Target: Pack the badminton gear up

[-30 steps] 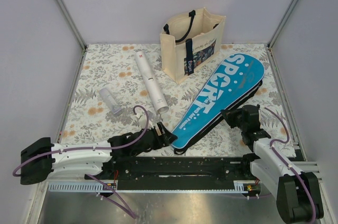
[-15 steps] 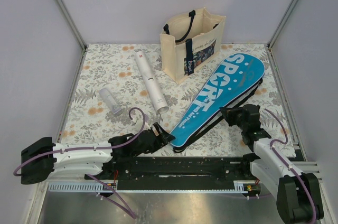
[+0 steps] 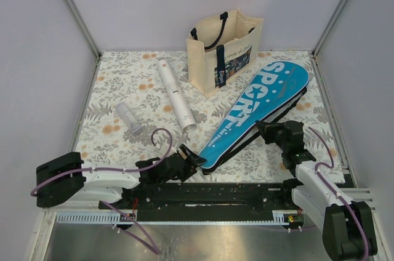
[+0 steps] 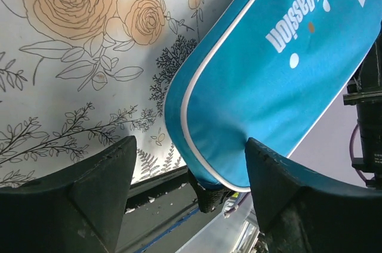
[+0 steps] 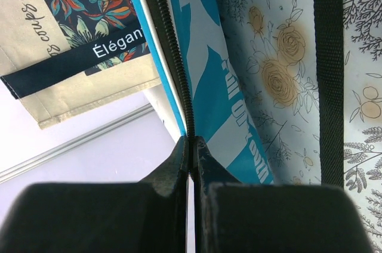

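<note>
The blue racket-shaped case (image 3: pixel 255 110) lettered "SPORT" lies diagonally across the right half of the mat. My right gripper (image 3: pixel 266 130) is shut on its zipped edge at mid-length; the right wrist view shows the jaws (image 5: pixel 191 139) pinched on the black zipper line of the case (image 5: pixel 209 62). My left gripper (image 3: pixel 189 161) is open around the case's narrow near end; in the left wrist view (image 4: pixel 190 145) the case (image 4: pixel 280 74) sits between the spread fingers. The long white tube (image 3: pixel 175 96) lies left of centre. No rackets are in view.
The cream tote bag (image 3: pixel 225 48) with navy straps stands at the back, just behind the case; its printed side shows in the right wrist view (image 5: pixel 71 26). A small clear cylinder (image 3: pixel 128 117) lies left of the tube. The case's black strap (image 5: pixel 328 74) trails on the mat.
The case has turned slightly, its near end shifting left and its right edge rising in my right gripper. The left arm's elbow has moved in towards the table.
</note>
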Robot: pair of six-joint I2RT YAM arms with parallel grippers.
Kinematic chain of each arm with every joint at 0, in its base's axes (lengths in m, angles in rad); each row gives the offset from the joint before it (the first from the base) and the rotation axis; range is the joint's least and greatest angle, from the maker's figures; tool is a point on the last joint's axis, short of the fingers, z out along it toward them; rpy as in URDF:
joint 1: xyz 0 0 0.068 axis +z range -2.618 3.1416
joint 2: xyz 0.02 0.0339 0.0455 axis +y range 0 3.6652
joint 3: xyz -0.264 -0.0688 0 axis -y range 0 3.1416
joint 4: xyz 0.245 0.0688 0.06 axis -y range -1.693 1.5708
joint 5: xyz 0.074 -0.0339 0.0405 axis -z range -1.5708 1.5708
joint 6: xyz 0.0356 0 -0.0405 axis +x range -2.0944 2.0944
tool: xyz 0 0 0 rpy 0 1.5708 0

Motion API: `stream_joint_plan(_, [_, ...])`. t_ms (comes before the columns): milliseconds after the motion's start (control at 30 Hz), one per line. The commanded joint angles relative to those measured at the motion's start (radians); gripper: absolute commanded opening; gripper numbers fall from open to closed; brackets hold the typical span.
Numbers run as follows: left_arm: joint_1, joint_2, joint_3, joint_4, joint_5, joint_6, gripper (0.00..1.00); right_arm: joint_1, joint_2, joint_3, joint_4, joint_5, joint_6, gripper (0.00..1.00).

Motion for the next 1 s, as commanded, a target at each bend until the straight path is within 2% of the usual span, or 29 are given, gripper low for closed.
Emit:
stream_joint_plan(0, [0.003,0.035,-0.007,0.142,-0.019,-0.073,0.75,-0.001,-0.005,0.009,0.136,-0.031,0.063,0.0])
stream_joint_plan(333, [0.003,-0.031,0.004,0.157,-0.145,-0.115,0.71,0.0,-0.067,-0.037,0.105,-0.039,0.083,0.0])
stream_joint_plan(533, [0.003,-0.1,-0.029,0.136,-0.197,-0.145,0.61,-0.001,-0.064,-0.058,0.079,-0.046,0.048,0.0])
stream_joint_plan(667, [0.003,-0.157,-0.046,0.102,-0.253,-0.176,0.42,-0.001,-0.044,-0.065,0.064,-0.056,-0.039,0.0])
stream_joint_plan(767, [0.003,-0.212,-0.049,0.047,-0.28,-0.208,0.25,0.0,-0.032,-0.043,0.033,-0.057,-0.133,0.09])
stream_joint_plan(867, [0.003,-0.267,-0.039,-0.036,-0.306,-0.275,0.04,-0.001,-0.024,0.001,-0.034,-0.059,-0.254,0.23])
stream_joint_plan(900, [0.003,-0.278,-0.034,-0.054,-0.31,-0.3,0.0,-0.001,-0.024,0.018,-0.06,-0.057,-0.3,0.29])
stream_joint_plan(967, [0.003,-0.302,-0.016,-0.128,-0.32,-0.352,0.0,-0.001,-0.029,0.05,-0.134,-0.03,-0.386,0.4])
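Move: The narrow end of the blue racket bag lies in front of the open left gripper, about 4 cm to its right, 2 cm ahead and 1 cm lower. The white tube's middle is some 28 cm ahead of this gripper and 8 cm to its left. From the right gripper, still shut on the bag's zipper edge, the narrow end is about 20 cm left, 13 cm back and 7 cm lower; the tote bag stands some 24 cm ahead and 12 cm left. Bring the left gripper up about 5 cm and forward nearly 4 cm, swinging it some 20 degrees counter-clockwise, then drift left while shutting the fingers to pinch the racket bag's narrow end. Keep the right gripper pinched on the zipper edge at first, then let it sink and draw back about 2 cm each as its fingers part and let go. ##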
